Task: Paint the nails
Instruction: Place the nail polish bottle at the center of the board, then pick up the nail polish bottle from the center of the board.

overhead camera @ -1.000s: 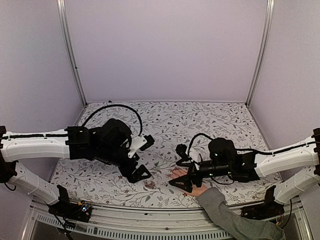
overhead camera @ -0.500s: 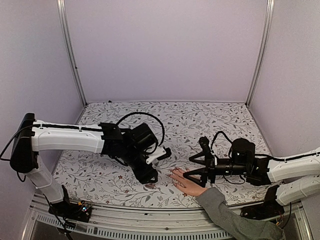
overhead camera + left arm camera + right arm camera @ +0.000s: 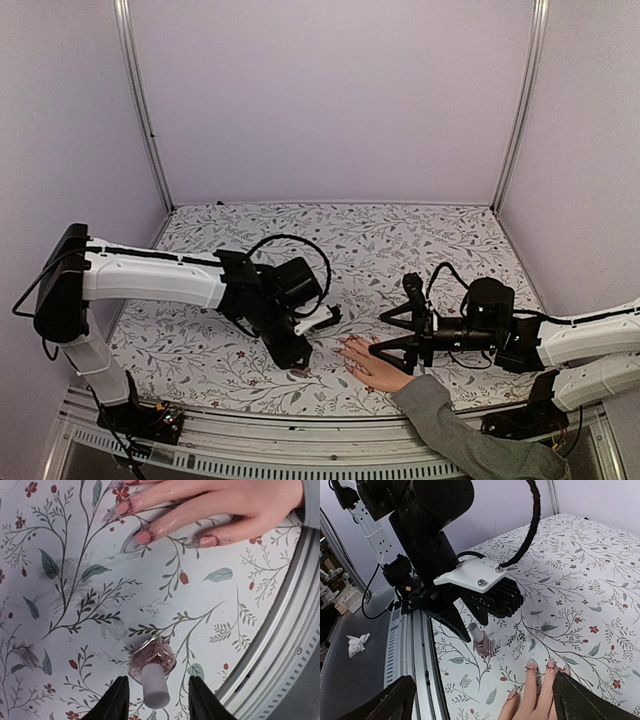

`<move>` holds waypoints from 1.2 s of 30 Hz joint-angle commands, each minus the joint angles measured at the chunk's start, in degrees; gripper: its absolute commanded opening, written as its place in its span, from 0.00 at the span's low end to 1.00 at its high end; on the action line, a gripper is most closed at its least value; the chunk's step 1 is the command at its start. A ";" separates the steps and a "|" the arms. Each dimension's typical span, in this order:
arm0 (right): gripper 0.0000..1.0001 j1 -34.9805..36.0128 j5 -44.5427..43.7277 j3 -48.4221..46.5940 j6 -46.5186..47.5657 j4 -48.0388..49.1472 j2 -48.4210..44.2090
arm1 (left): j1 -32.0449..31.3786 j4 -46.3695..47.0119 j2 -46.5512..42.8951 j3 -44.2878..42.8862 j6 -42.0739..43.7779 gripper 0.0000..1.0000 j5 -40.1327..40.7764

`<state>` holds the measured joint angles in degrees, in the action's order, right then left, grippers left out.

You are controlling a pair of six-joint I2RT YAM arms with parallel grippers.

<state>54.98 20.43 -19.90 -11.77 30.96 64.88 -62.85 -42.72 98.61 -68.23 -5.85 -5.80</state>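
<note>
A light-skinned hand (image 3: 375, 368) lies flat near the table's front edge. Its nails (image 3: 144, 536) (image 3: 531, 666) look pink, with polish smeared on the skin around them. A small pinkish polish bottle (image 3: 152, 660) (image 3: 481, 642) with a white cap (image 3: 154, 687) stands left of the hand. My left gripper (image 3: 156, 700) (image 3: 298, 355) hangs over it, jaws open, one on each side of the cap with a gap at both. My right gripper (image 3: 385, 338) (image 3: 490, 705) is wide open just right of the fingers, holding nothing.
The metal front rail (image 3: 280, 645) (image 3: 415, 655) runs close beside the bottle. A grey sleeve (image 3: 450, 435) comes in over the front edge. A crumpled tissue (image 3: 357, 644) lies off the table. Faint smears mark the floral cloth (image 3: 75, 570) near the fingertips.
My left arm swung right and down over the bottle, and its jaws narrowed around the cap. My right gripper drew back to the right off the hand, staying wide open.
</note>
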 commanded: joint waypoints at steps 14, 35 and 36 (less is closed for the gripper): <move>0.99 -0.64 1.41 -0.08 0.75 1.69 1.11 | -0.27 -0.26 2.29 0.62 0.55 0.30 2.32; 0.99 -0.66 -3.95 -3.92 3.16 5.29 5.52 | -1.32 7.85 -10.04 3.44 1.59 0.00 5.59; 0.99 -0.60 -3.50 -4.46 3.09 5.37 6.16 | -1.31 9.20 -12.19 4.22 2.07 0.00 4.62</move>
<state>54.68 16.71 -20.86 -10.22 34.50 69.06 -63.35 -39.72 95.29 -65.93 -5.08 -1.43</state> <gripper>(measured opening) 0.989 0.140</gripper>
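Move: The nail polish bottle stands upright right under the left hand, its middle about 3 cm below and its cap between the open fingers. The model hand's middle lies some 15 cm to the right, about level fore and aft and 4 cm below. From the right hand the bottle is about 16 cm to the left, level fore and aft, roughly 13 cm down. The left fingers ease down about 1.5 cm, pinch the bottle's cap and rise some 2.5 cm with it. ##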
